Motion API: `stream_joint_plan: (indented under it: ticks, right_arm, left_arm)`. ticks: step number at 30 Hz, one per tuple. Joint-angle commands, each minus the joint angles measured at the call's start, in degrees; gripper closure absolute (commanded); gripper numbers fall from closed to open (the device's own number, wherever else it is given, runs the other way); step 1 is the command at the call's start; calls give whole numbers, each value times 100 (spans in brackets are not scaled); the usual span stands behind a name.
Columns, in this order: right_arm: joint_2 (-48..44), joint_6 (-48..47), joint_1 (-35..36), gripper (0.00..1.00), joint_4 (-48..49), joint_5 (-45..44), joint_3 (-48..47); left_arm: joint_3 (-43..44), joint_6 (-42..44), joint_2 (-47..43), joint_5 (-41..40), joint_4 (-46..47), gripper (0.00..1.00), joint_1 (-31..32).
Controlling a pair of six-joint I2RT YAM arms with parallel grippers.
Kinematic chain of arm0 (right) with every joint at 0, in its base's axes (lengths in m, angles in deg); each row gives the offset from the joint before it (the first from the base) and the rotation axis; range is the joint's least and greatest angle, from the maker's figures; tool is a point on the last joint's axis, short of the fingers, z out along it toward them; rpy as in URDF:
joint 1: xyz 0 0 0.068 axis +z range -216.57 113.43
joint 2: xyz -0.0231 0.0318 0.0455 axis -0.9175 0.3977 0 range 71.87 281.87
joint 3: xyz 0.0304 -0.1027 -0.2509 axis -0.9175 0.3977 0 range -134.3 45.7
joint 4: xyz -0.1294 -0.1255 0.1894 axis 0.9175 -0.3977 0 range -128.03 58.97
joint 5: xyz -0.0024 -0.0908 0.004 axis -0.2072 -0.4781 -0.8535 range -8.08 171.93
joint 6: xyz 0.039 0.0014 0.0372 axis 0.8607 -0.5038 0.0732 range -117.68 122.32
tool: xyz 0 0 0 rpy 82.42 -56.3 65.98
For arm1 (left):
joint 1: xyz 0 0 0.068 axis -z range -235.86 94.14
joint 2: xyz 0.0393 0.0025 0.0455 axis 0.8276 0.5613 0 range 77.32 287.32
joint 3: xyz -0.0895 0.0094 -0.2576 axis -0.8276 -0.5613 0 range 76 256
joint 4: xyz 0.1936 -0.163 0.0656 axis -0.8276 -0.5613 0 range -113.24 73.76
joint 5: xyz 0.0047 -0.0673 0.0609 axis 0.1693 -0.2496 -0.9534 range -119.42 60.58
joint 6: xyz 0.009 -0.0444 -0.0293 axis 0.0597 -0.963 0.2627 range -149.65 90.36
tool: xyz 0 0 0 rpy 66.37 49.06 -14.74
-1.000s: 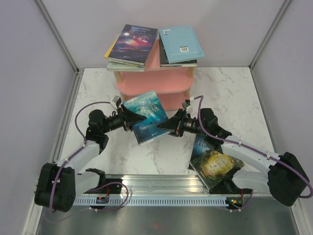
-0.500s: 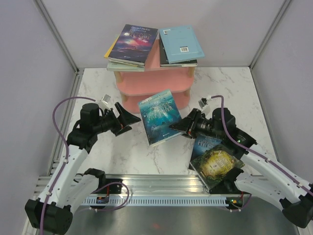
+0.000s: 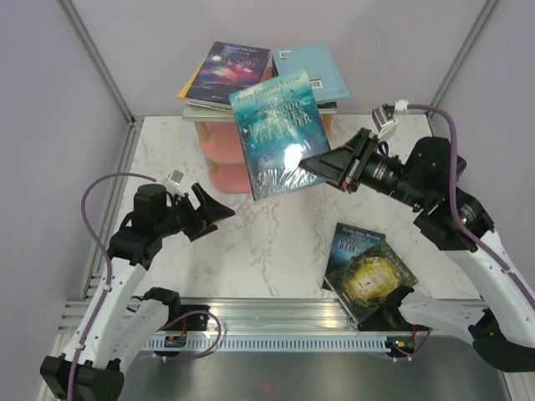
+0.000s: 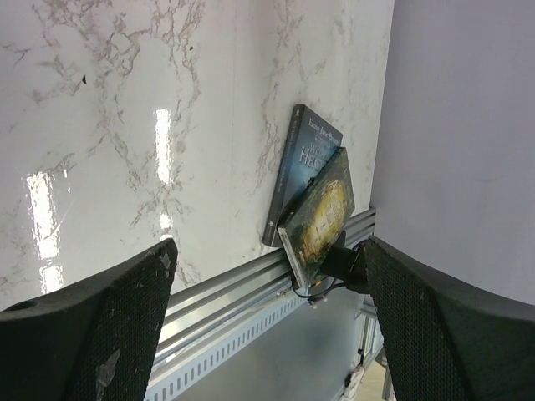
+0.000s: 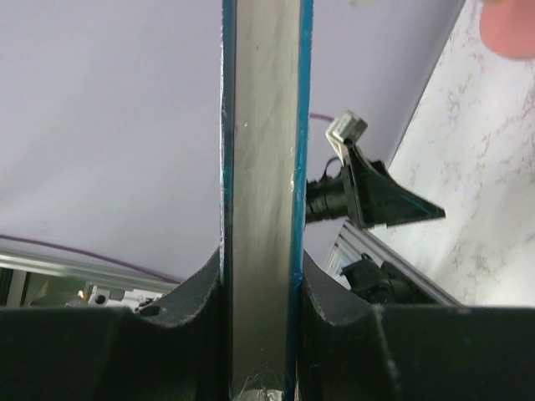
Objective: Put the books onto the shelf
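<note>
My right gripper (image 3: 316, 165) is shut on the lower right edge of a teal book (image 3: 277, 132) and holds it in the air, tilted, in front of the pink shelf (image 3: 224, 155). In the right wrist view the teal book's page edge (image 5: 261, 184) stands clamped between both jaws of that gripper (image 5: 261, 302). A purple galaxy book (image 3: 228, 73) and a light blue book (image 3: 324, 65) lie on stacks on the shelf's top board. My left gripper (image 3: 219, 209) is open and holds nothing, well above the table at the left. A dark blue book (image 3: 348, 244) lies under a green-gold one (image 3: 373, 282) near the front right.
The left wrist view looks between wide-apart fingers (image 4: 109, 326) at the dark blue book (image 4: 303, 167) and the green-gold book (image 4: 324, 213) by the metal rail (image 4: 226, 292). Grey walls close in the marble table (image 3: 276, 242) on three sides.
The left gripper opened, let go of the teal book and drew back to the left. The right gripper lifted that book up and back toward the shelf's top.
</note>
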Motion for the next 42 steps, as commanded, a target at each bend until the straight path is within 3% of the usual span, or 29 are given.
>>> stream_joint_plan:
  ticks: [1,8,14,20,40,42]
  right_arm:
    - [702,-381,-306,100,578,-111,-1220]
    - [2233,188,-2089,100,578,1092,-3064]
    - [3552,436,-2618,100,578,1700,-4376]
    - [3922,603,-3058,100,657,1788,-4378]
    - [4467,779,-3094,100,965,2042,-4132]
    - [4537,831,-3094,91,1061,2130,-4140]
  left_arm:
    - [242,191,-162,-111,-149,6,-30]
    - [400,182,-417,-120,-421,7,-30]
    - [418,173,-611,-155,-545,8,-30]
    - [391,173,-664,-173,-597,8,-30]
    - [198,235,-532,-305,-510,8,-30]
    - [224,252,-462,-305,-492,8,-30]
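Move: Some 28 cm ahead of the right hand, about 2 cm to its left and 7 cm below lies the blue book, topping the right-hand stack on the shelf; the teal Jules Verne book already hangs from this hand's grip. The purple Daniel Defoe book tops the other stack, roughly 28 cm ahead, 25 cm left and 6 cm below. From the idle left hand, the blue book is about 25 cm ahead, 26 cm right and 19 cm higher. Sweeping about 28 cm forward and slightly right, the right hand carries the gripped teal book over the blue one, rising some 5 cm early on and then sinking back. The wrist turns clockwise and tips the book's far edge down by around 15 degrees; after a brief near-halt, the hand eases lower and a little farther forward, fingers still shut on the book's right side. ##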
